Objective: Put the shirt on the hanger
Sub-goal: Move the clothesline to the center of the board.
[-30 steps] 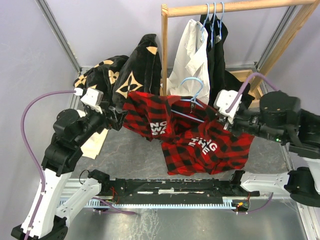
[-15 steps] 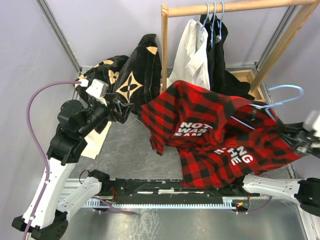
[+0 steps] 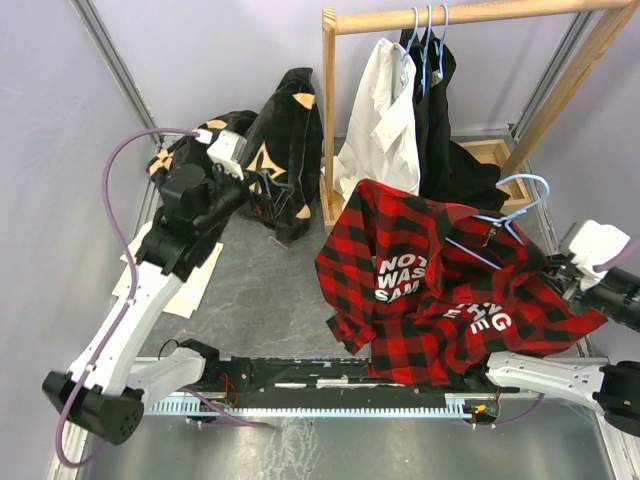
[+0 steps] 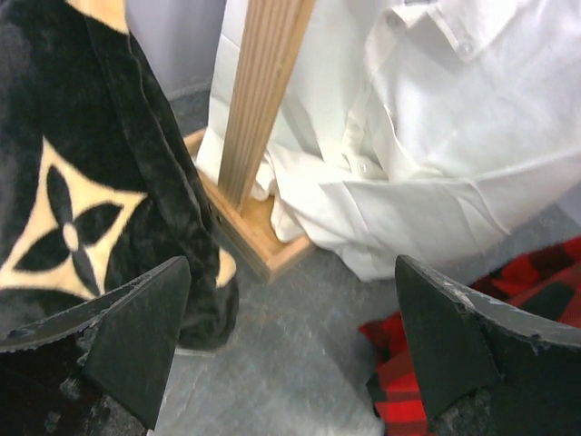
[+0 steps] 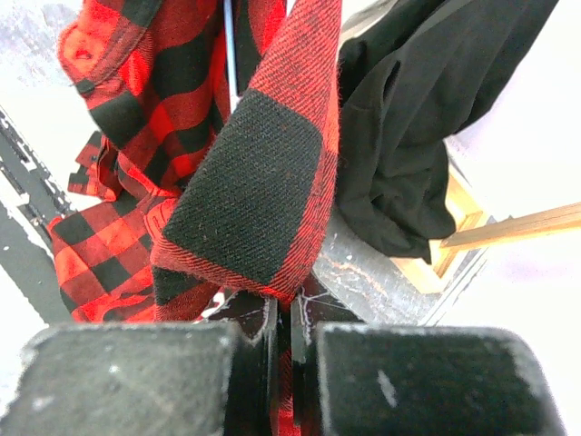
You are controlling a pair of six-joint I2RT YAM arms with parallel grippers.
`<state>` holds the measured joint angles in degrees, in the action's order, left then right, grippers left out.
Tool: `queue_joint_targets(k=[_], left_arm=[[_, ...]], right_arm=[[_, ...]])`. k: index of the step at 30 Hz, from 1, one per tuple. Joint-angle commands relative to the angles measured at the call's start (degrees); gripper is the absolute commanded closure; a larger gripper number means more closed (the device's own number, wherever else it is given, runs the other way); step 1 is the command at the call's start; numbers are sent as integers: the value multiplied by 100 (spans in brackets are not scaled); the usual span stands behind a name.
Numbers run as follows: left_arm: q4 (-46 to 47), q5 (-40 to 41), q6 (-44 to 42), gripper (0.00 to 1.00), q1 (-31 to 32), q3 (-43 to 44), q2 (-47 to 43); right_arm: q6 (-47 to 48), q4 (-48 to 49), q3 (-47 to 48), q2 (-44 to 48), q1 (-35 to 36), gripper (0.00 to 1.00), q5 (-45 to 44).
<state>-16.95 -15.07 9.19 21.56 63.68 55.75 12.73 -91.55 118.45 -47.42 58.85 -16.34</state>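
The red-and-black plaid shirt (image 3: 430,290) hangs bunched in the air at the right, its white lettering facing up. The light-blue hanger (image 3: 497,222) pokes out of its top, hook (image 3: 533,188) up and to the right. My right gripper (image 3: 562,272) is at the shirt's right edge. In the right wrist view it (image 5: 292,318) is shut on a fold of the shirt (image 5: 254,173), and a thin pale wire (image 5: 227,45) runs above. My left gripper (image 3: 268,196) stands open and apart from the shirt, next to the black flowered fabric. It (image 4: 290,336) holds nothing.
A wooden clothes rail (image 3: 330,120) stands at the back with a white shirt (image 3: 385,120) and a dark garment (image 3: 435,110) on blue hangers. Black fabric with tan flowers (image 3: 285,130) is heaped at the back left. The rail's post (image 4: 263,100) and base lie ahead of my left gripper.
My right arm swung the shirt and hanger off to the right, away from my left gripper. My left arm reached back toward the black fabric and rail post.
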Motion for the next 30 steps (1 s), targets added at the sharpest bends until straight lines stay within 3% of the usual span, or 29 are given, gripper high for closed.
queue_joint_targets(k=[1,7,13,20,22,25,30], left_arm=[[1461,376,330,1,247,204,753],[2901,3031,-754,1,1671,418,1901],[3940,3433,-809,1,1778,876,3127],[4019,5235,-1408,1,1844,1859,4619],[3835,5439,-1519,2,1796,2103,4893],[3367,5415,-1252,13,1525,2254,4975],[2738,4288,-462,26,525,2165,4739]], right_arm=[[-493,180,-368,84,-10,100,-238],[-699,421,-857,224,-5,100,-106],[-763,474,-1010,216,-8,100,68],[-786,445,-1125,200,-5,100,159],[-759,410,-1119,179,-11,100,195],[-730,283,-1050,113,-6,100,257],[-634,190,-1140,49,-6,100,528]])
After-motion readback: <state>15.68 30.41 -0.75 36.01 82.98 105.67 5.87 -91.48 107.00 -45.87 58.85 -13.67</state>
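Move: The rack's left wooden post stands about 22 cm ahead of the open left hand and some 10 cm to its right, its middle roughly 10 cm lower. The black cushion lies about 13 cm to the left of the post and 2 cm nearer. The white shirt hangs about 10 cm to the right of the post and 2 cm farther out. From the right hand, which still holds the plaid shirt, the post is about 42 cm ahead, 28 cm left and 18 cm lower. Forward about 20 cm, the left hand swings right and sinks to the rack's left post, swivelling some 30 degrees counter-clockwise, then eases a little back left. Its fingers come astride the post and start to close, the right one bearing on it. The right hand keeps its pinch on the plaid shirt and lowers it about 5 cm, tipping slightly down. ##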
